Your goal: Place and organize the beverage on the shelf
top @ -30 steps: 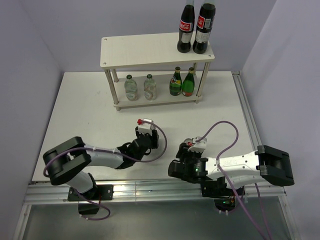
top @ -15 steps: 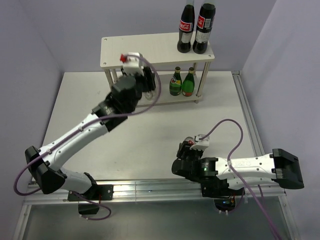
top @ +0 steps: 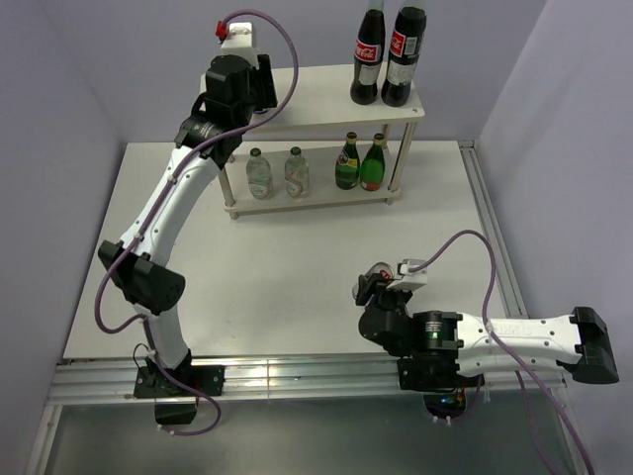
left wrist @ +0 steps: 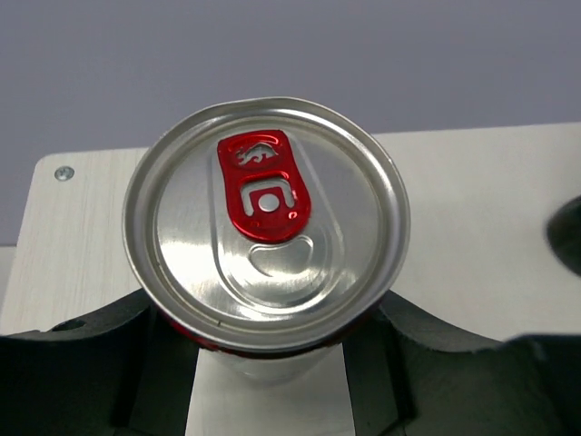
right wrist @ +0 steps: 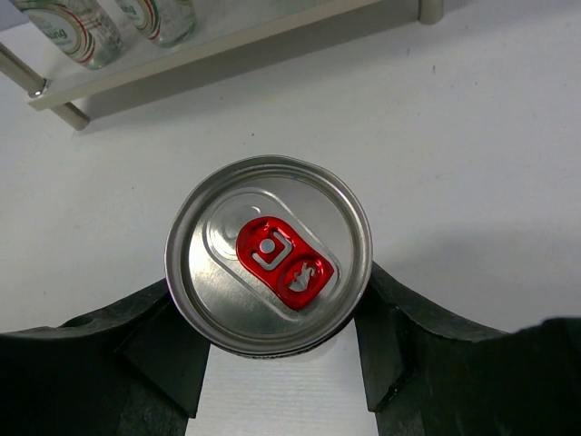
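In the left wrist view a silver-topped can with a red tab sits between my left gripper's jaws, which are shut on its sides. It is over the left part of the shelf's pale top board. Seen from above, the left gripper reaches to the shelf's top left corner. My right gripper is shut on a second can over the white table, low near the front. Two clear bottles and two green bottles stand on the lower tier.
Two tall cola bottles stand at the right end of the top board; one shows as a dark edge in the left wrist view. The shelf's lower board and a leg lie ahead of the right gripper.
The left arm has swung from the table near the front up to the shelf's top left corner, carrying its can. The right arm has stretched out and its gripper has risen slightly.
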Action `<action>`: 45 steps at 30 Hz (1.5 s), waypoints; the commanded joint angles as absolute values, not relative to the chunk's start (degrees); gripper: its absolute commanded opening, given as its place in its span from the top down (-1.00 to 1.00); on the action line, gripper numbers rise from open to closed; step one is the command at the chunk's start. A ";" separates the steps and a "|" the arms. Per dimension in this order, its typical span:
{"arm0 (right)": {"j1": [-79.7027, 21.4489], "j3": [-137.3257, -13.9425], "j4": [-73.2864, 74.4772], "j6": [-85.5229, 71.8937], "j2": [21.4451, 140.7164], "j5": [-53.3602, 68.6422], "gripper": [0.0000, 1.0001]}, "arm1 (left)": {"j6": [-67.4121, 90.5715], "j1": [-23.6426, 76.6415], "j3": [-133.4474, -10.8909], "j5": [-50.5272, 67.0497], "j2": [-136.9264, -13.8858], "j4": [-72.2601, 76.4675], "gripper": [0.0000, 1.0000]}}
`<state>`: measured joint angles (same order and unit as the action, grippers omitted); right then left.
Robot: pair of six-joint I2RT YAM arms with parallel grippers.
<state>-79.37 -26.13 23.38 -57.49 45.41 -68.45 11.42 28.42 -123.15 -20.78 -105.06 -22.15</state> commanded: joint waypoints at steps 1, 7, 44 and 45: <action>-79.63 -29.18 22.67 -53.27 41.93 -74.00 1.00 | 10.72 26.99 -129.02 -18.10 -106.87 -23.46 0.99; -79.72 -31.38 25.31 -51.33 37.89 -74.62 1.00 | 11.42 25.32 -127.19 -18.37 -107.49 -22.77 0.99; -54.51 -94.11 3.86 1.32 74.25 -37.10 1.00 | 19.51 25.58 -67.36 -15.12 -60.84 -11.60 -0.99; -53.62 -96.22 5.17 1.67 75.92 -36.05 1.00 | 19.42 25.66 -65.76 -14.42 -59.86 -11.34 -0.99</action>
<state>-56.55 -89.54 3.31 -0.97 72.34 -44.58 18.04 25.34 -71.37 -16.56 -61.76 -13.54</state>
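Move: The left gripper holds its can just over the landing spot at the left end of the top shelf board, 3 cm ahead, 1 cm left and about 10 cm below; two Coke bottles stand 3 and 2 cm ahead, some 22 and 29 cm to its right. From the right gripper, holding the other can, the free middle of that board lies roughly 33 cm ahead, 15 left, 20 up; the Coke bottles stand 34 and 33 cm ahead, 5 left and 2 right. Bring the left gripper slightly forward and down to set its can on the board, open wide and sink a little more, then draw straight back off the can some 17 cm, drifting left. Meanwhile, raise the right gripper about 36 cm, slowly at first, then also forward and left towards the top board, tipping its fingers up about 25 degrees and keeping its can pinched. ##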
